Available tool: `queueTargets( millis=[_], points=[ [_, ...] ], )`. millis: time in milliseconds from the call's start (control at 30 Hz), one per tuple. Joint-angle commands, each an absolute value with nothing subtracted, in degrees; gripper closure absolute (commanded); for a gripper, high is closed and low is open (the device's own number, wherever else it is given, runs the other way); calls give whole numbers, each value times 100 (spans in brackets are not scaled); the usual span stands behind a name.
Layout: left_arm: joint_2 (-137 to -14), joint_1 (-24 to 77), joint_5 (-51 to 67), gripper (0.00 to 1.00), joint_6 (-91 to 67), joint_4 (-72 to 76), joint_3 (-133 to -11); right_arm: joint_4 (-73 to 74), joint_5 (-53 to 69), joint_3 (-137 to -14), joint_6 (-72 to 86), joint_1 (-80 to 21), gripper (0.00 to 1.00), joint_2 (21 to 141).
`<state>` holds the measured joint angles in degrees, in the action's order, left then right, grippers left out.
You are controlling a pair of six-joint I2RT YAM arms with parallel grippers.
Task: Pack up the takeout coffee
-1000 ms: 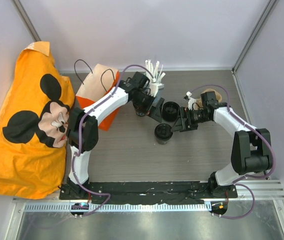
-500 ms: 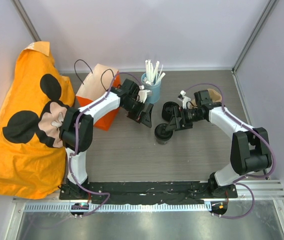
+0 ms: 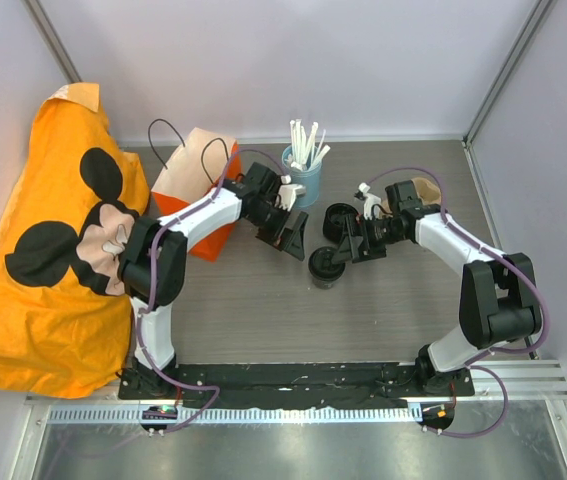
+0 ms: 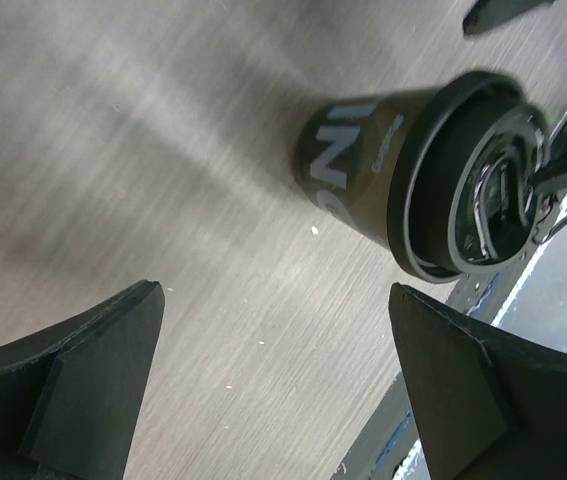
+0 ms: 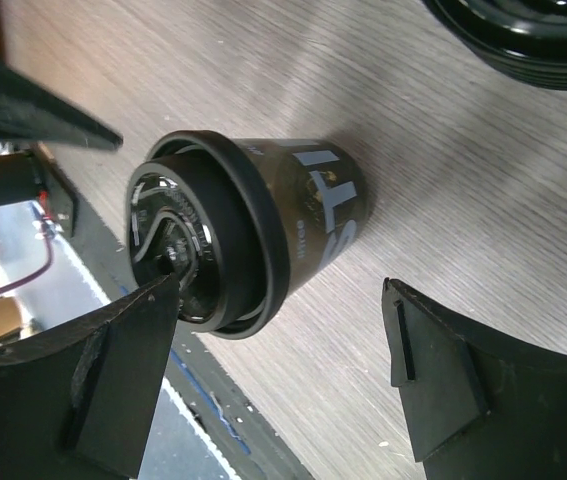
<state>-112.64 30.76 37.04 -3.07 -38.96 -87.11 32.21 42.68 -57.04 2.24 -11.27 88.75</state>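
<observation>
The takeout coffee cup point(image 3: 325, 267), dark brown with white lettering and a black lid, stands upright on the table's middle. In the left wrist view the cup point(image 4: 363, 170) lies ahead and to the right of my open left gripper point(image 4: 278, 390). From above, the left gripper point(image 3: 288, 240) sits just left of the cup and holds nothing. My right gripper point(image 3: 344, 245) is open just right of and above the cup. In its own view the cup point(image 5: 283, 230) lies ahead of the right gripper point(image 5: 283, 380), outside the jaws. The orange paper bag point(image 3: 191, 188) stands at the back left.
A stack of black lids point(image 3: 336, 217) sits behind the cup, also at the top of the right wrist view as lids point(image 5: 523, 40). A blue cup of white straws point(image 3: 303, 172) stands at the back, a brown object point(image 3: 425, 188) behind the right arm. An orange cloth point(image 3: 48, 250) covers the left side.
My left gripper has drawn back left and nearer, away from the lids and the straw cup. The right gripper has slid left toward the coffee cup and widened slightly.
</observation>
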Motion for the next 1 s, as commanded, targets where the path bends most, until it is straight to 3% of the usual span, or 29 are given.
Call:
queueTargets(
  millis=[0, 967],
  points=[
    [-10934, 3313, 3639, 0, -237, -3709, -8534, 3234, 3920, -5959, 70, -1257, 12, 8719],
    [-10934, 3955, 3709, 0, -334, -3577, -8402, 3867, 3665, -6820, -870, -1494, 16, 9448]
  ],
)
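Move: The lidded coffee cup stands about 7 cm back and 7 cm to the right of the left hand, and roughly 4 cm back and 4 cm to the left of the right hand, its middle some 5 cm below both. The black lid stack is about 5 cm ahead and 2 cm left of the right hand, 7 cm below it; the straw holder is farther out, some 11 cm ahead and 9 cm left of it. Back and to the right, with a slight sink, the left hand swings about 6 cm in towards the cup, turning a little clockwise, fingers still wide open, until its rear finger comes close to the lid's rim. Meanwhile the right hand, also open, edges about 2 cm forward and tilts its left side down some 5 degrees, keeping its rear fingertip on the lid top. ##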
